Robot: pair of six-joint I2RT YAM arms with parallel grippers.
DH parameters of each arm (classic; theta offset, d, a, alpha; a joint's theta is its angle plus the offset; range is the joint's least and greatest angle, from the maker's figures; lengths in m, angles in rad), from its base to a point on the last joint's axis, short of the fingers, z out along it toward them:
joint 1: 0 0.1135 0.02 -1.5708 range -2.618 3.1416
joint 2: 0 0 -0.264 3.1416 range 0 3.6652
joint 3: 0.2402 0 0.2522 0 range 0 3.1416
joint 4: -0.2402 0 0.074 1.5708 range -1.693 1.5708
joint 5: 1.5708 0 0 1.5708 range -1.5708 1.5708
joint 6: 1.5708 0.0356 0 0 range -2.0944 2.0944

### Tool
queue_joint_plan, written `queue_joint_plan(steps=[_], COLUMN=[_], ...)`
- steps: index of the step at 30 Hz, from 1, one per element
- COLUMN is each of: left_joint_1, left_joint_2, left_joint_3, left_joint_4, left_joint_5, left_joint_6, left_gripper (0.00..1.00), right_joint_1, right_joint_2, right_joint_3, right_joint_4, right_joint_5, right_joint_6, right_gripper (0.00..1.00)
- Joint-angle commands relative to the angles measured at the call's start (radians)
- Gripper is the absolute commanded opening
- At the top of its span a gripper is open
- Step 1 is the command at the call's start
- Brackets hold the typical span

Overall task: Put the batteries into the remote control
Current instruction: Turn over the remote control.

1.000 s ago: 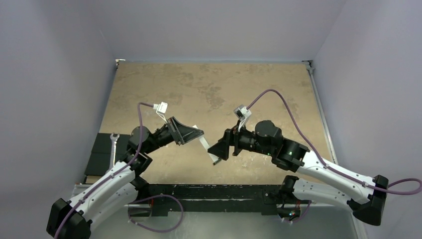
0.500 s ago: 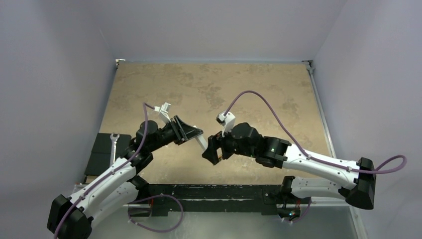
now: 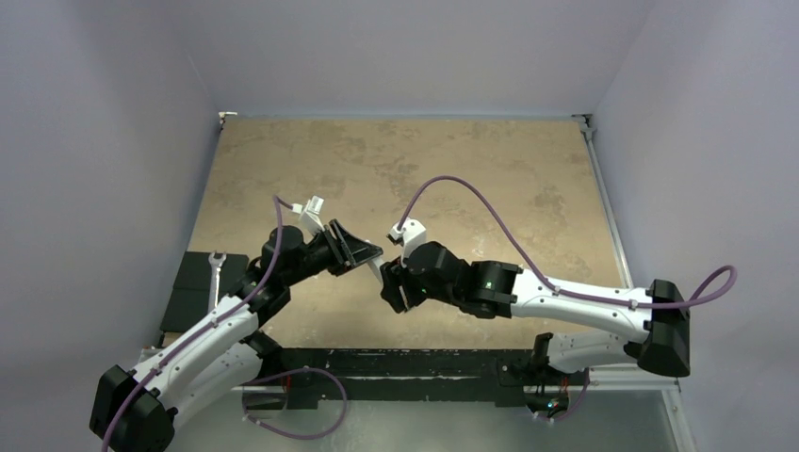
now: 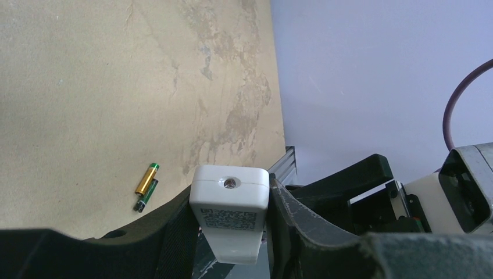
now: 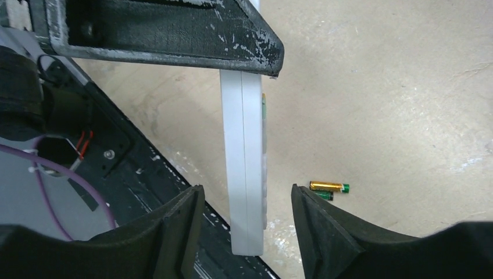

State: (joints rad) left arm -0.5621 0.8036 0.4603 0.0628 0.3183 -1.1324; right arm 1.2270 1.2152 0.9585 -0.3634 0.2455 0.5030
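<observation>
The white remote control (image 4: 229, 195) is held off the table, and my left gripper (image 4: 231, 216) is shut on one end of it, the end with a small screw and a printed code. Seen edge-on in the right wrist view, the remote control (image 5: 244, 145) hangs between the two pads of my right gripper (image 5: 247, 204). That gripper is open, with a gap on each side. Two batteries (image 5: 329, 189), gold and green, lie side by side on the table; they also show as batteries (image 4: 146, 186) in the left wrist view. From above, both grippers (image 3: 363, 252) (image 3: 391, 285) meet over the near middle of the table.
The tan table (image 3: 405, 169) runs to grey walls at the back and sides. A wrench (image 3: 216, 273) lies on black blocks (image 3: 191, 287) at the left edge. A black rail (image 3: 396, 363) borders the near edge below the remote.
My right arm has come down at the remote, so its jaws now bracket the free end and stand narrower. My left arm has shifted slightly, still holding the remote.
</observation>
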Motion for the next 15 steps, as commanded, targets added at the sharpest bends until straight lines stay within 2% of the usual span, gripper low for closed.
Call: queue_joint_plan(steps=[1,4,11,15], left_joint_1=[0.005,0.005,0.005,0.005], left_joint_2=[-0.001,0.000,0.002,0.003], left_joint_3=[0.040,0.039,0.037,0.029], left_joint_4=[0.017,0.017,0.027,0.039], left_joint_5=[-0.008,-0.005,0.006,0.014], left_joint_6=[0.000,-0.002,-0.011,-0.024], left_gripper=[0.00,0.00,0.00,0.00], right_joint_1=[0.013,0.017,0.020,0.022], right_joint_2=[0.018,0.022,0.034,0.039], right_joint_3=[0.058,0.063,0.059,0.056], right_joint_4=[-0.025,-0.026,-0.035,-0.031], right_joint_5=[0.062,0.060,0.041,0.033], right_joint_6=[-0.014,-0.016,-0.014,-0.008], right_gripper=[0.61,0.52,0.38,0.26])
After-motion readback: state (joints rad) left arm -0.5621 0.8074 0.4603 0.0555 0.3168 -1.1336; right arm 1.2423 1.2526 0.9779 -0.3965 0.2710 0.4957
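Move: The remote control, already held near its far end by the left fingers, has its middle about 3 cm ahead of the right hand, 2 cm to its left and 1 cm above it; the remote's near end stands between the open right fingers. The pair of batteries lies on the table some 17 cm below, about 2 cm ahead and 3 cm right. From the left hand, the remote's middle is roughly 4 cm back, 2 cm right and 1 cm below. The remote's free near end is taken by the right fingers, which close from about two-thirds open to a pinch on its front and back faces while that hand eases down about 1 cm with a barely noticeable turn. The left hand stays in place and keeps its grip on the far end. ##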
